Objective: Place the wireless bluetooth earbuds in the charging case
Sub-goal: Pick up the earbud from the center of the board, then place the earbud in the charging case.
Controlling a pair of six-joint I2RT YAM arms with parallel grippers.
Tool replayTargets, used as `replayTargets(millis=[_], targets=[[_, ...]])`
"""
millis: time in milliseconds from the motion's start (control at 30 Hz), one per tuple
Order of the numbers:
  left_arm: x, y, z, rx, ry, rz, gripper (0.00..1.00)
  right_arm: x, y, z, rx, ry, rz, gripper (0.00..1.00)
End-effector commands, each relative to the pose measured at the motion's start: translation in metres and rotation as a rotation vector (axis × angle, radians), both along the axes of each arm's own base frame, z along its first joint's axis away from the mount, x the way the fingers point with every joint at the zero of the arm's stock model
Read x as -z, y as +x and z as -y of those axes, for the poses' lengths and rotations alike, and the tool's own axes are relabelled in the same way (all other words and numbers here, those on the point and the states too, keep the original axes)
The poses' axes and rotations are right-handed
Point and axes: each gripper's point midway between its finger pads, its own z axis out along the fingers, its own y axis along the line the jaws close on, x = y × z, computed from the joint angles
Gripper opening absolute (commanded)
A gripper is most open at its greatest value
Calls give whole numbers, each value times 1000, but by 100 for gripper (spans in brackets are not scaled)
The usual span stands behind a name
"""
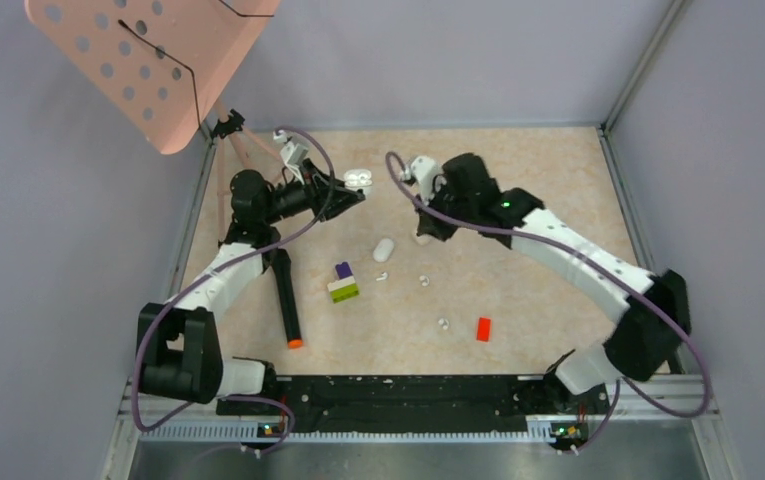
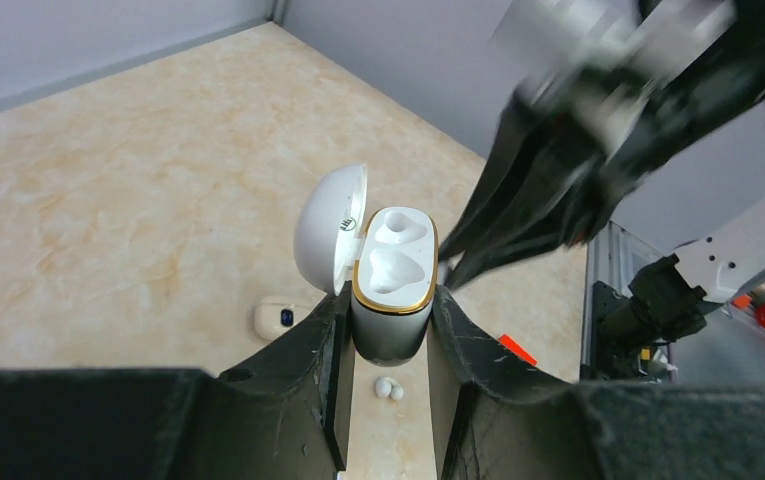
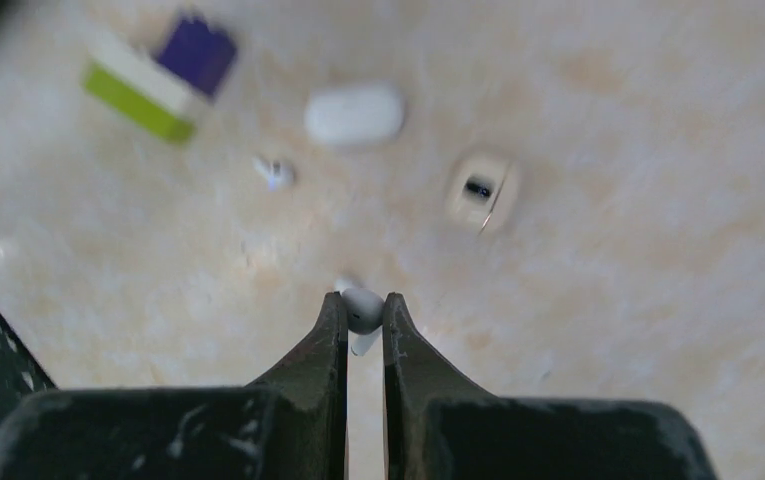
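My left gripper [image 2: 390, 302] is shut on the open charging case [image 2: 394, 262], a white case with a gold rim. Its lid [image 2: 329, 228] is tipped back to the left and both wells look bare. From above, that case [image 1: 358, 178] is held up at the back of the table. My right gripper [image 3: 363, 303] is shut on one white stemmed earbud [image 3: 362, 311], well above the tabletop. In the top view this gripper [image 1: 421, 236] is right of centre. Other earbuds [image 1: 382, 276] [image 1: 424, 281] [image 1: 443, 323] lie loose on the table.
A shut white pebble case [image 3: 354, 114] and a cream case [image 3: 482, 190] with a dark dot lie ahead of the right gripper. A purple-white-green brick stack [image 1: 343, 283], a red brick [image 1: 483, 328] and a black marker [image 1: 286, 300] lie nearby. A pink perforated panel [image 1: 148, 60] hangs at back left.
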Motion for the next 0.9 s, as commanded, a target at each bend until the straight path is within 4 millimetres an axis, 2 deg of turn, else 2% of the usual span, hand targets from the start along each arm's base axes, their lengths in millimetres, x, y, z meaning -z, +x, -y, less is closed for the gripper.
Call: replayTargets(millis=[0,67,133,300,367,567,867], targets=[[-53,-10,24,138,-21,198,0,-198,16,-17,-84,406,487,0],[-61,-11,33,173,-27,222,0,-243,16,-15,-70,508,626,0],[-70,-13,42,201,-36,246,0,-273,18,-15,-42,577,698,0],[-89,-23,62,275,-51,287,0,-319,21,-25,-25,679,729,0],[-93,-27,66,296,-53,298,0,-326,17,-33,-58,708,723,0],[-102,-38,68,319,-53,329,0,-321,15,-49,-77,759,654,0],[-106,-34,66,276,-73,295,0,-322,7,-58,-105,788,625,0]])
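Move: The open charging case, still in the left hand, lies about 13 cm to the left of the right hand, 5 cm ahead and 15 cm higher. Under the right hand, some 13 cm down, the beige case lies 7 cm ahead and 1 cm left, the white case 4 cm ahead and 9 cm left. From the left hand, the pinched earbud is about 14 cm right, 4 cm back and 14 cm below. Still pinching the earbud, the right hand rises some 29 cm towards the charging case, raised rightward by the left. ##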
